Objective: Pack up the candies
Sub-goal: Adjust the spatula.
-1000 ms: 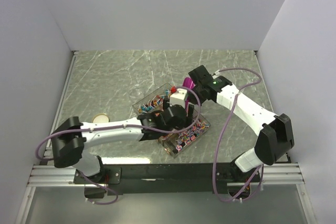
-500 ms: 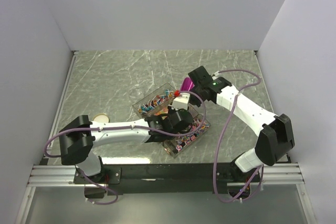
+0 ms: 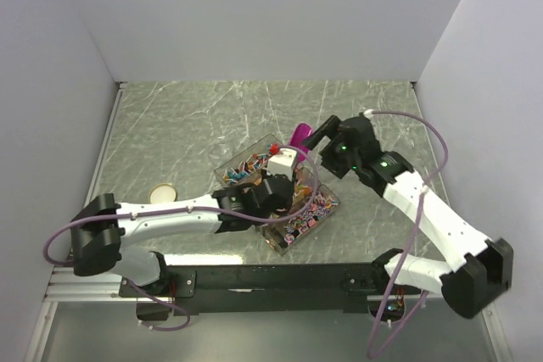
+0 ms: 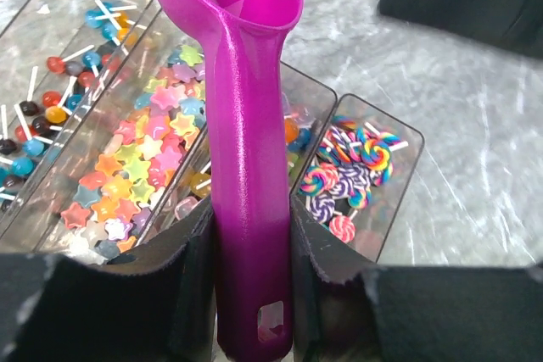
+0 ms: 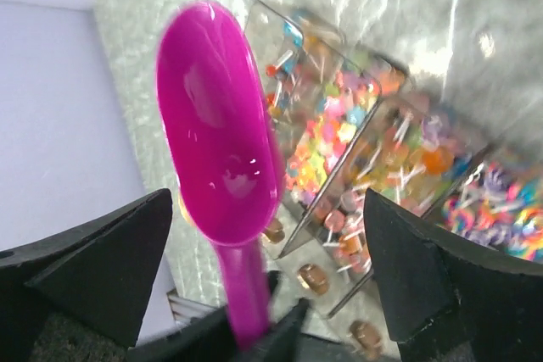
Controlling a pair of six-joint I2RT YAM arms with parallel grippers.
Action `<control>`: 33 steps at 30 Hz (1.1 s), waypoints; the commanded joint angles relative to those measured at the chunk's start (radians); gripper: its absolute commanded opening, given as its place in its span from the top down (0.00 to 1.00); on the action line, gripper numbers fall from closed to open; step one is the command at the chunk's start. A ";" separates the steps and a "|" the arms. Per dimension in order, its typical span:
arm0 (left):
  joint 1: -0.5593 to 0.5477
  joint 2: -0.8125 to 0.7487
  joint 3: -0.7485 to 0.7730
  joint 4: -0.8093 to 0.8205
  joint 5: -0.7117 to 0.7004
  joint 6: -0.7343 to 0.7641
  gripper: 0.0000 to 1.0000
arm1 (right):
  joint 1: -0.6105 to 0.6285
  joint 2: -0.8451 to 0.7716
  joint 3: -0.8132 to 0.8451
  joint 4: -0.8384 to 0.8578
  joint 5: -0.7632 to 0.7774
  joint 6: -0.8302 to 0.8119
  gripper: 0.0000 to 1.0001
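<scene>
The candies (image 3: 240, 173) lie sorted in a clear divided tray (image 3: 287, 242) at the table's middle. In the left wrist view they show as ball lollipops (image 4: 51, 116), stars (image 4: 140, 167) and swirl lollipops (image 4: 352, 167). My left gripper (image 3: 270, 191) (image 4: 250, 214) is shut on the handle of the magenta scoop (image 4: 246, 150), which points up and away over the tray. The scoop's bowl (image 3: 299, 135) (image 5: 216, 142) looks empty. My right gripper (image 3: 325, 138) (image 5: 267, 209) is open wide, its fingers (image 5: 93, 269) on either side of the bowl without touching it.
A round tan lid (image 3: 163, 192) lies on the marble table to the left of the tray. White walls close in the table on the left, back and right. The left arm reaches across the near side of the tray.
The right arm's elbow has swung out to the right and toward the front, with its gripper staying by the scoop's bowl. The left arm's elbow moved left. The scoop has hardly moved.
</scene>
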 commanded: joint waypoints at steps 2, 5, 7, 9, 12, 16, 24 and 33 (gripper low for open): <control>0.069 -0.111 -0.063 0.100 0.182 0.111 0.99 | -0.121 -0.128 -0.138 0.250 -0.194 -0.245 0.00; 0.127 -0.180 -0.099 0.106 0.346 0.172 0.99 | -0.246 -0.187 -0.192 0.324 -0.364 -0.338 0.00; 0.157 -0.215 -0.123 0.104 0.457 0.188 0.99 | -0.314 -0.188 -0.198 0.333 -0.490 -0.430 0.01; 0.206 -0.261 -0.143 0.117 0.566 0.214 0.99 | -0.342 -0.169 -0.185 0.336 -0.568 -0.514 0.02; 0.241 -0.286 -0.160 0.106 0.696 0.223 0.99 | -0.356 -0.119 -0.163 0.341 -0.710 -0.592 0.05; 0.261 -0.289 -0.157 0.072 0.795 0.245 0.99 | -0.358 -0.098 -0.169 0.399 -0.813 -0.615 0.09; 0.279 -0.300 -0.137 0.034 0.849 0.283 0.99 | -0.358 -0.044 -0.155 0.447 -0.911 -0.631 0.28; 0.296 -0.309 -0.160 0.043 0.849 0.311 0.95 | -0.358 -0.058 -0.191 0.470 -0.908 -0.616 0.86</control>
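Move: The left gripper already holds the spatula by its handle, with the bowl about 9 cm ahead of it, 3 cm to its right and some 5 cm above. The open right gripper has that bowl about 3 cm ahead and 4 cm to its left, roughly at its own height. From the right gripper, the middle of the four candy boxes lies some 10 cm left and 2 cm back, and the swirl lollipop box about 7 cm back and 2 cm left, both some 18 cm lower. Keep the left grip on the handle and swing the spatula clockwise by about 30 degrees, drawing that hand first left and up, then back. Move the open right gripper right about 5 cm, clear of the bowl, then most of the way back left while turning it counter-clockwise and tipping its fingers up, and close them on the bowl's rim. ##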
